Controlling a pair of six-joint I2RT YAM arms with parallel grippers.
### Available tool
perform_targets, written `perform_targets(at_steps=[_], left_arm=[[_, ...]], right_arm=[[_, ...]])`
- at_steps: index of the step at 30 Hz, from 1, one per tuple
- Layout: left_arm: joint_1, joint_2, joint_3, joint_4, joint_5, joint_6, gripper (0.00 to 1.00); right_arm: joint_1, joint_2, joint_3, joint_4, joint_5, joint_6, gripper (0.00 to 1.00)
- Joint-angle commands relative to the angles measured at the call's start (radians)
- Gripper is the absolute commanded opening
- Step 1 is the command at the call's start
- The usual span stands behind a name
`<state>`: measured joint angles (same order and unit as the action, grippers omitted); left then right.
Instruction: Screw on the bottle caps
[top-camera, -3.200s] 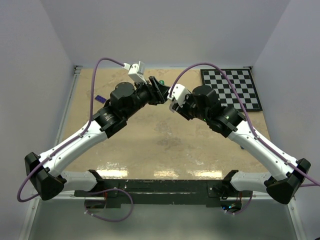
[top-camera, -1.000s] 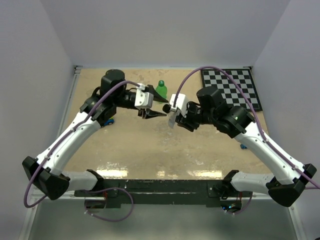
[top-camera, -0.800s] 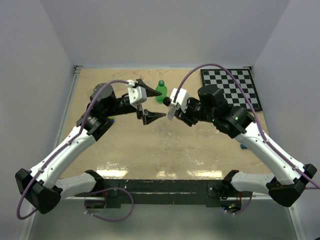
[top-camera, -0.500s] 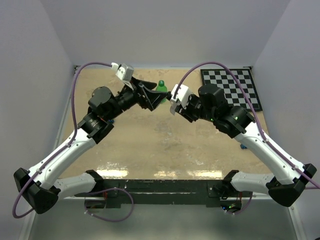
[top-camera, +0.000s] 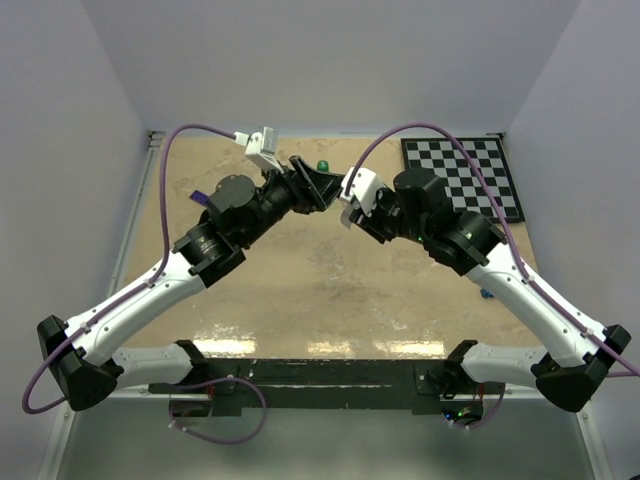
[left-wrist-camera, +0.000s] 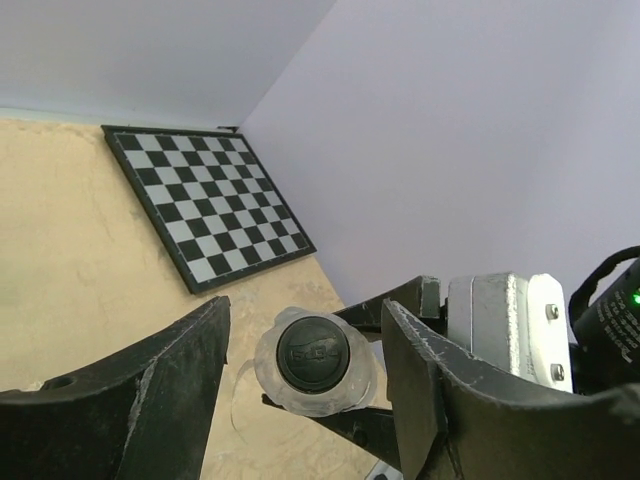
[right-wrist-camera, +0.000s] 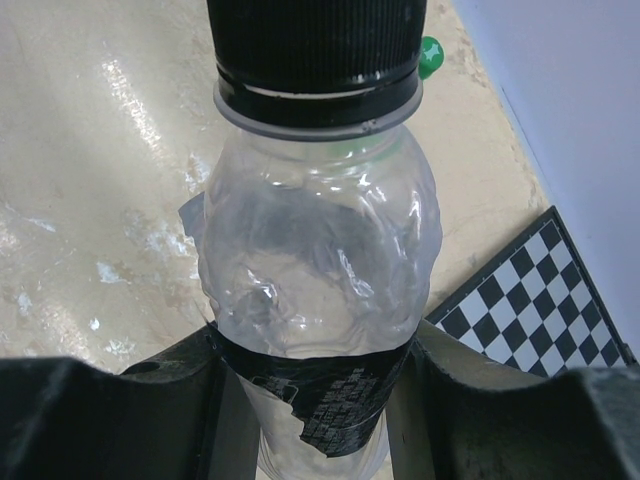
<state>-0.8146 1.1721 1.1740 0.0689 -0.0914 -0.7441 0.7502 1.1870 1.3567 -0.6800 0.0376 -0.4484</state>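
My right gripper (top-camera: 345, 207) (right-wrist-camera: 312, 375) is shut on the clear bottle (right-wrist-camera: 315, 250) at its dark label band, holding it above the table. The black cap (right-wrist-camera: 315, 40) (left-wrist-camera: 313, 352) sits on that bottle's neck. My left gripper (top-camera: 322, 190) (left-wrist-camera: 305, 345) faces the cap end-on, its fingers (left-wrist-camera: 150, 400) standing on either side of the cap with a gap on both sides. Behind the grippers, only the top of the green bottle (top-camera: 322, 165) (right-wrist-camera: 430, 55) shows.
A black-and-white checkerboard (top-camera: 463, 178) (left-wrist-camera: 200, 200) (right-wrist-camera: 545, 285) lies at the table's back right. A purple brick (top-camera: 200, 197) lies at the left, by the left arm. A small blue piece (top-camera: 487, 293) shows under the right arm. White walls enclose the table.
The left gripper let go, swung back with its jaws wide, then came in over the black cap and narrowed. It now covers most of the green bottle. The right gripper kept holding the clear bottle.
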Motion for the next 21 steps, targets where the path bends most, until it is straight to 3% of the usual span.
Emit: perform_targets(at_steps=[1,15,17,20,21], left_arm=[[-0.026,0.015,0.061,-0.05,-0.076,-0.003,0.66],[-0.052,0.031,0.058,-0.064,-0.062,-0.009,0.5],[-0.057,0.031,0.056,-0.063,-0.062,-0.005,0.39],[-0.06,0.031,0.053,-0.052,-0.051,0.017,0.0],[-0.06,0.029,0.055,-0.044,-0.045,0.038,0.0]], right_arm=[[0.003,-0.009,0.001,0.036,0.025,0.01,0.0],[0.003,-0.003,-0.002,0.045,0.028,0.01,0.0],[0.003,-0.004,-0.002,0.048,0.027,0.01,0.0],[0.003,-0.004,-0.004,0.048,0.016,0.01,0.0],[0.003,-0.007,-0.004,0.048,0.01,0.008,0.0]])
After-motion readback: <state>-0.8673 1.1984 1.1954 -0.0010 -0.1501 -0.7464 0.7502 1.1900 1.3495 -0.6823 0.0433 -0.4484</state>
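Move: The black cap already sits on the clear bottle's neck, between the left gripper's open fingers: about 2 cm below their hand point, 2 cm to the right and barely 1 cm ahead. The clear bottle's middle is some 4 cm ahead of that gripper, 6 cm right and 6 cm lower; the green bottle stands about 24 cm straight ahead, far below. From the right gripper, the cap is roughly 4 cm back, 6 cm left and 6 cm up. Bring the left gripper down by about 2 cm, easing roughly 1 cm to the right, so its fingertips come level with the black cap, one on each side. Then close the fingers from wide open to a pinch on the cap's rim, hardly turning the wrist. Keep the right gripper still, holding the clear bottle. ##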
